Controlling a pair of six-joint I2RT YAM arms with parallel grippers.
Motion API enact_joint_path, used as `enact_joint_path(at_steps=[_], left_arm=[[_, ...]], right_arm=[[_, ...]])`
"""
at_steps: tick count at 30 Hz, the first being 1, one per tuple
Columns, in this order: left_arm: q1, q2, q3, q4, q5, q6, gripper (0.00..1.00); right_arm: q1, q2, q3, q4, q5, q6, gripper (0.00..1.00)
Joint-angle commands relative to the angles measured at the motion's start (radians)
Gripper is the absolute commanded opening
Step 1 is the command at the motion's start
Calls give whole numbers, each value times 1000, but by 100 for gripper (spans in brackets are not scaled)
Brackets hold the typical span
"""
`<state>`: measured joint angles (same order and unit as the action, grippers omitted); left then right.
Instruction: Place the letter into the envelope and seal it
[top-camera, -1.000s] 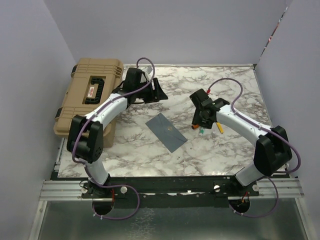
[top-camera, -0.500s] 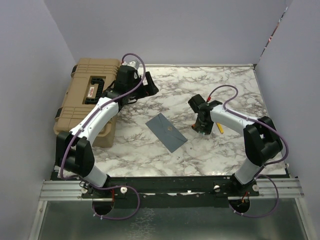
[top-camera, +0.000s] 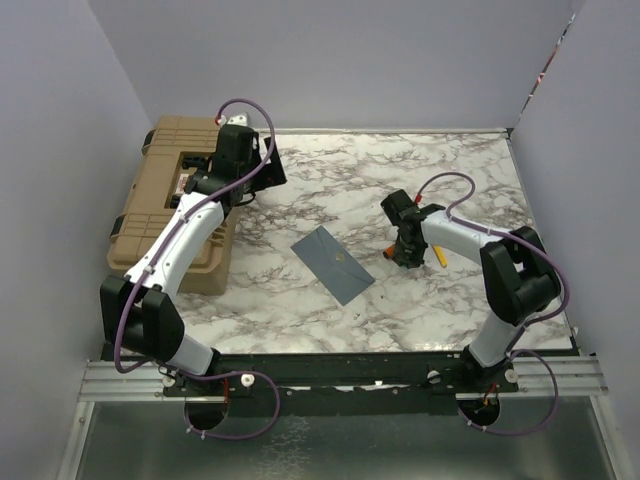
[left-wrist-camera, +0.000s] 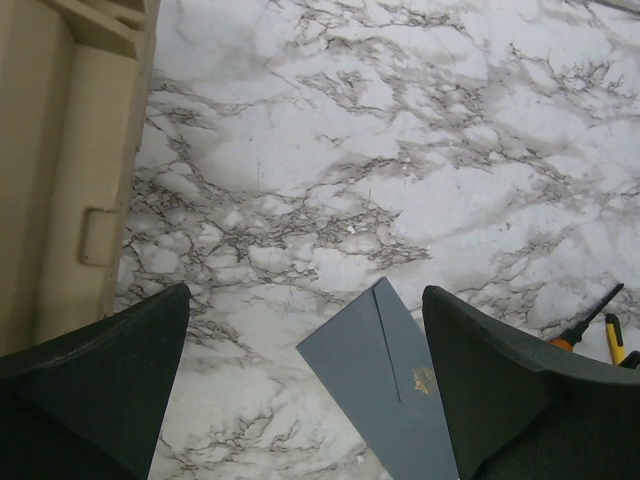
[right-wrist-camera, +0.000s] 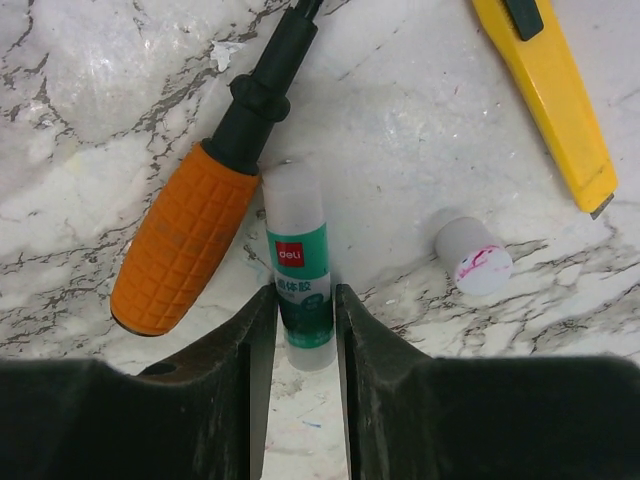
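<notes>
The grey-blue envelope (top-camera: 335, 263) lies flat on the marble table, flap folded down, with a small gold mark near the flap tip. It also shows in the left wrist view (left-wrist-camera: 392, 395). No cream letter shows in any view. My left gripper (top-camera: 262, 172) is open and empty, high over the table's back left, by the tan case; its fingers frame the envelope from afar (left-wrist-camera: 305, 300). My right gripper (top-camera: 403, 250) is down at the table, right of the envelope, its fingers closed on the sides of an uncapped green-labelled glue stick (right-wrist-camera: 300, 270) lying on the marble.
A tan hard case (top-camera: 180, 190) sits at the left edge. Beside the glue stick lie an orange-handled screwdriver (right-wrist-camera: 185, 245), a yellow utility knife (right-wrist-camera: 545, 90) and the white glue cap (right-wrist-camera: 472, 257). Grey walls enclose the table.
My left arm has swung back and left towards the tan case. My right gripper has dropped down onto the tools and closed around the glue stick.
</notes>
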<state>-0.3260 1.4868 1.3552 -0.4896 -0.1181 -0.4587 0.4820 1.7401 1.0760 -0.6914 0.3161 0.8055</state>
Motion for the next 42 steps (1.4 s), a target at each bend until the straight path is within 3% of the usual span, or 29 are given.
enact_joint_path(at_steps=[1,4,7,11,16,22,28,33,38,42], left_arm=[[10,-6,79,-49,76,49,99],[10,-8,64,-9,167,51,99],[9,-15,50,40,267,41,99],[3,-32,8,140,411,-6,99],[-53,-55,-40,326,555,-82,99],[-164,-48,-19,481,613,-117,98],[-190,-39,-45,703,731,-211,98],[-212,-50,-73,768,786,-245,95],[-233,-73,-110,809,809,-258,76],[-240,-97,-142,815,797,-234,69]], right_arm=[[-9,3,-37,45,-22,-22,31],[-10,-3,-66,70,-47,-34,27],[-10,-33,-91,82,-75,-44,6],[-10,-170,-131,125,-102,-75,1],[-10,-390,-137,221,-248,-174,0],[-10,-586,-80,462,-530,-295,1],[-10,-672,-78,744,-749,-316,0],[-10,-680,-115,825,-809,-308,0],[-10,-685,-140,903,-858,-267,0],[-11,-680,-157,950,-876,-236,0]])
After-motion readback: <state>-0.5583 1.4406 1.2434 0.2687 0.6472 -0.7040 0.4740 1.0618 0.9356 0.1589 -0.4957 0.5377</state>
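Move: The glue stick lies between the parted fingertips of the right gripper, almost at its hand point. From there the orange screwdriver handle is some 4 cm ahead and 4 cm left, the loose white cap about 6 cm right and 1 cm back, the yellow cutter about 10 cm right and 4 cm ahead. From the left gripper, the glue stick is roughly 37 cm right, 12 cm back and 21 cm below; the envelope is about 14 cm right, 12 cm back and 22 cm below. Shut the right fingers on the glue stick, then swing it some 32 cm up and 13 cm left, turning the wrist about 90 degrees so the fingers point across at the left gripper. Meanwhile bring the open left gripper right, up and back to meet it, turning clockwise to face the stick and starting to close around its upper part. ##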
